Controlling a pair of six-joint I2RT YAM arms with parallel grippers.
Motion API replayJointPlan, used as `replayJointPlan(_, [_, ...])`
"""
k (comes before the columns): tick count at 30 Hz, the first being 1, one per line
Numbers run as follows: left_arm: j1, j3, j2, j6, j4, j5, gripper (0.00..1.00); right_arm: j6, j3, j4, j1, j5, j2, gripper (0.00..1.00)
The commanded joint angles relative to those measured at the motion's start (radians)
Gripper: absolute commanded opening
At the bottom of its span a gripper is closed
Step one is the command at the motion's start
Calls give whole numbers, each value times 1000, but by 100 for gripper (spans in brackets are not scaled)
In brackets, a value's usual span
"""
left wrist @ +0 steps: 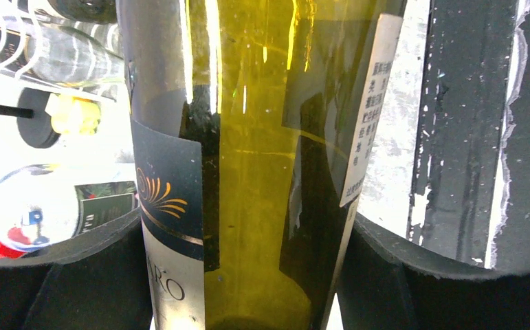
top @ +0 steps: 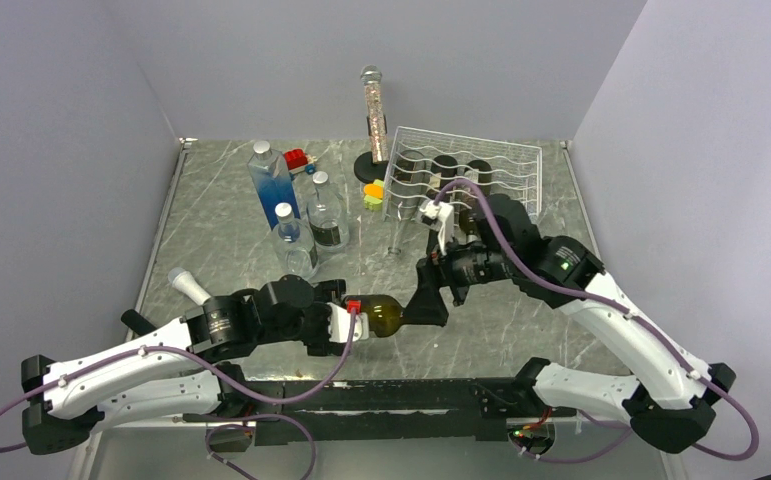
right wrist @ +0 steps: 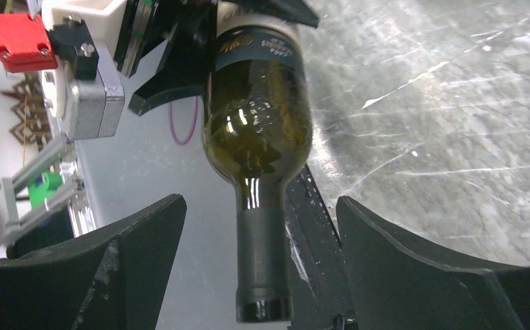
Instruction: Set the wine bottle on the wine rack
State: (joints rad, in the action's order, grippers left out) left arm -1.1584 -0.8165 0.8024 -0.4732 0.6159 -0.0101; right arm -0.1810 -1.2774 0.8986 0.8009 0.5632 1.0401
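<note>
The wine bottle (top: 386, 315) is dark green glass with a navy and white label, and hangs level over the table, neck pointing right. My left gripper (top: 359, 322) is shut on its body; in the left wrist view the black fingers (left wrist: 62, 282) press both sides of the bottle (left wrist: 248, 172). My right gripper (top: 429, 305) is open around the neck. In the right wrist view the capped neck (right wrist: 263, 261) sits between the pads (right wrist: 413, 275) with a gap on each side. The white wire wine rack (top: 466, 175) stands at the back right, behind the right arm.
Two clear water bottles (top: 273, 185) (top: 327, 210) (top: 291, 240) and a blue one stand left of centre. A tall tube on a black base (top: 372, 110), a red toy (top: 296, 158) and small coloured blocks (top: 373, 193) sit at the back. A white object (top: 189, 285) lies near the left arm.
</note>
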Motion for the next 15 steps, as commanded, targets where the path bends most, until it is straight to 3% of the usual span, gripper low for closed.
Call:
replayJointPlan(1, [-4,-105,-47,-92,-66,-39,1,67,-12,17,62,-9,50,85])
replayJointPlan(15, [-4,-131,-73,-175,-57,-134,1,62,-48,-10,161,-57,195,81])
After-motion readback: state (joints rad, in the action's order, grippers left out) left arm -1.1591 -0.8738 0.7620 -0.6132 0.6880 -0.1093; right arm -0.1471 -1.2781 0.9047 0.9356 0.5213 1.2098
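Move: The left hand already holds the wine bottle by its body, its middle some 5 cm to the right, neck towards the right hand. From the right hand the bottle's middle lies about 13 cm left, 1 cm back and 6 cm lower, the mouth just beyond its open fingertips. The wine rack's middle is about 26 cm ahead of the right hand, 11 cm right and 18 cm lower. The small clear bottle stands 9 cm ahead and 9 cm left of the left hand, 8 cm lower. Right hand, open, sinks about 5 cm and slides left around the neck while the left raises the gripped bottle. ##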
